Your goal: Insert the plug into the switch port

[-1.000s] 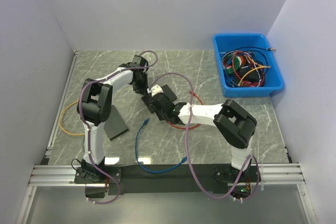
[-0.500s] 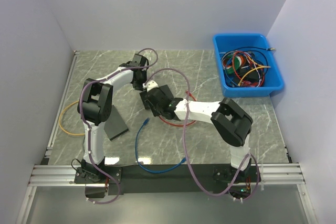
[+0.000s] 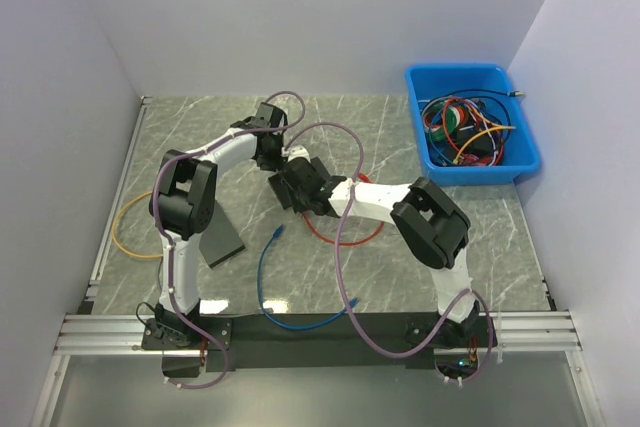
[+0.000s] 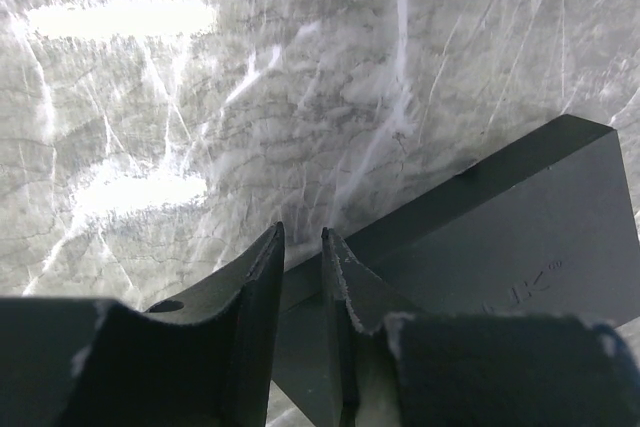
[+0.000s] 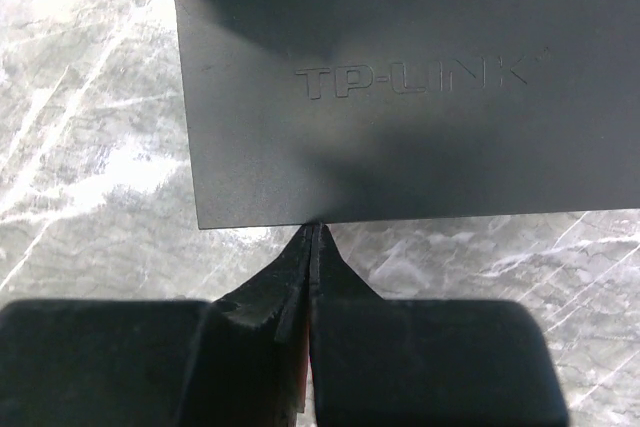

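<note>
The switch [image 5: 400, 77] is a flat black TP-LINK box lying on the marble table. It shows between the two wrists in the top view [image 3: 312, 166]. My right gripper [image 5: 315, 227] is shut, its tips touching the switch's near edge, and no plug shows between them. My left gripper [image 4: 303, 235] has its jaws a narrow gap apart, closed over a corner of the switch [image 4: 520, 237]. A blue cable's plug end [image 3: 279, 232] lies loose on the table in front of the grippers. A red cable loop [image 3: 345, 235] lies under the right forearm, one plug showing beyond it.
A blue bin [image 3: 455, 70] of tangled cables stands at the back right. A yellow cable [image 3: 125, 237] lies at the left edge. A flat black plate [image 3: 220, 242] rests beside the left arm's base. White walls close in the table on three sides.
The right arm has swung left and forward until its tips reach the switch, and its jaws have closed fully. The left arm has barely moved.
</note>
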You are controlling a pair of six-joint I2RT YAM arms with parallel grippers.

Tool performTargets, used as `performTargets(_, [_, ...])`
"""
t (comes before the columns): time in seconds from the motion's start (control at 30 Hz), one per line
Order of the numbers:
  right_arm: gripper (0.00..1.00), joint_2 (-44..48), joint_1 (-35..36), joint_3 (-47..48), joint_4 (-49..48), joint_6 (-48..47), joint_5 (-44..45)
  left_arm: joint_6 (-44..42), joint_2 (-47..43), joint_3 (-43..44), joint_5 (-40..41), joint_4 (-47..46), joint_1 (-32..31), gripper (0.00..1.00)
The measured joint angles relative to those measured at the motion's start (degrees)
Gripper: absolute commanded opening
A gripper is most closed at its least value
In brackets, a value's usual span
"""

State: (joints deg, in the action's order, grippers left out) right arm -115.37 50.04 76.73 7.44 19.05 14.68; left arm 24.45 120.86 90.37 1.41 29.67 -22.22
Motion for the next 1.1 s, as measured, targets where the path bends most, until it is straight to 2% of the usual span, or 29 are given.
performTargets(0.13, [0.0, -0.35, -0.17, 0.85, 0.96, 0.0, -0.33, 0.02, 0.02, 0.02, 0.22, -0.2, 0.0, 0.29])
performTargets(0.23, [0.18, -0.31, -0.22, 0.79, 0.85, -0.11, -0.5, 0.02, 0.02, 0.04, 0.48, -0.13, -0.04, 0.29])
performTargets(0.27, [0.3, -0.2, -0.22, 0.55, 0.63, -0.31, -0.5, 0.02, 0.02, 0.07, 0.59, -0.09, -0.07, 0.29])
performTargets(0.37, [0.41, 1.31, -0.68, -1.46, -1.16, -0.96, 0.24, 0.07, 0.02, 0.13, 0.92, 0.22, -0.15, 0.29])
performTargets(0.6, [0.5, 10.54, -2.91, -6.8, -9.57, -1.51, 4.44, 0.22, 0.37, 0.22, -1.68, 6.73, -1.66, 0.28])
performTargets(0.83, [0.56, 21.53, -2.25, -19.06, -14.84, -0.44, 4.81, 0.22, 0.37, 0.31, -2.93, 7.76, -1.62, 0.28])
performTargets(0.97, [0.56, 22.62, -1.92, -24.98, -15.15, 0.5, 2.84, 0.22, 0.37, 0.31, -3.08, 7.78, -1.6, 0.28])
performTargets(1.1, [0.56, 20.87, -1.66, -26.36, -14.8, 1.07, 0.46, 0.22, 0.37, 0.31, -3.08, 7.8, -1.6, 0.28])
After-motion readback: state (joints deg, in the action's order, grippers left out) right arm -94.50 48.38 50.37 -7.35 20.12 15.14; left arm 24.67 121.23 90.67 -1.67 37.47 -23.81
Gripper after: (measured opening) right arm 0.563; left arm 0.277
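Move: The right fingers are shut at the near long edge of the switch, with the port for the red plug only about 1 cm ahead of them. From this hand the switch's middle lies some 6 cm ahead and 1 cm right. The blue plug lies about 5 cm back and 5 cm left of it, the second black box 6 cm back and 18 cm left. For the left hand, braced on the switch's far side, the switch's middle is about 3 cm back and 5 cm right. Open the right gripper to just over half and lift it clear of the red plug, up about 9 cm and slightly forward, then swing it right and back while sinking again, to end right of and nearer than where it began. As it frees itself, let the left gripper, still against the switch's far side, push the switch back some 4 cm, fingertips tilting forward; then hold. ##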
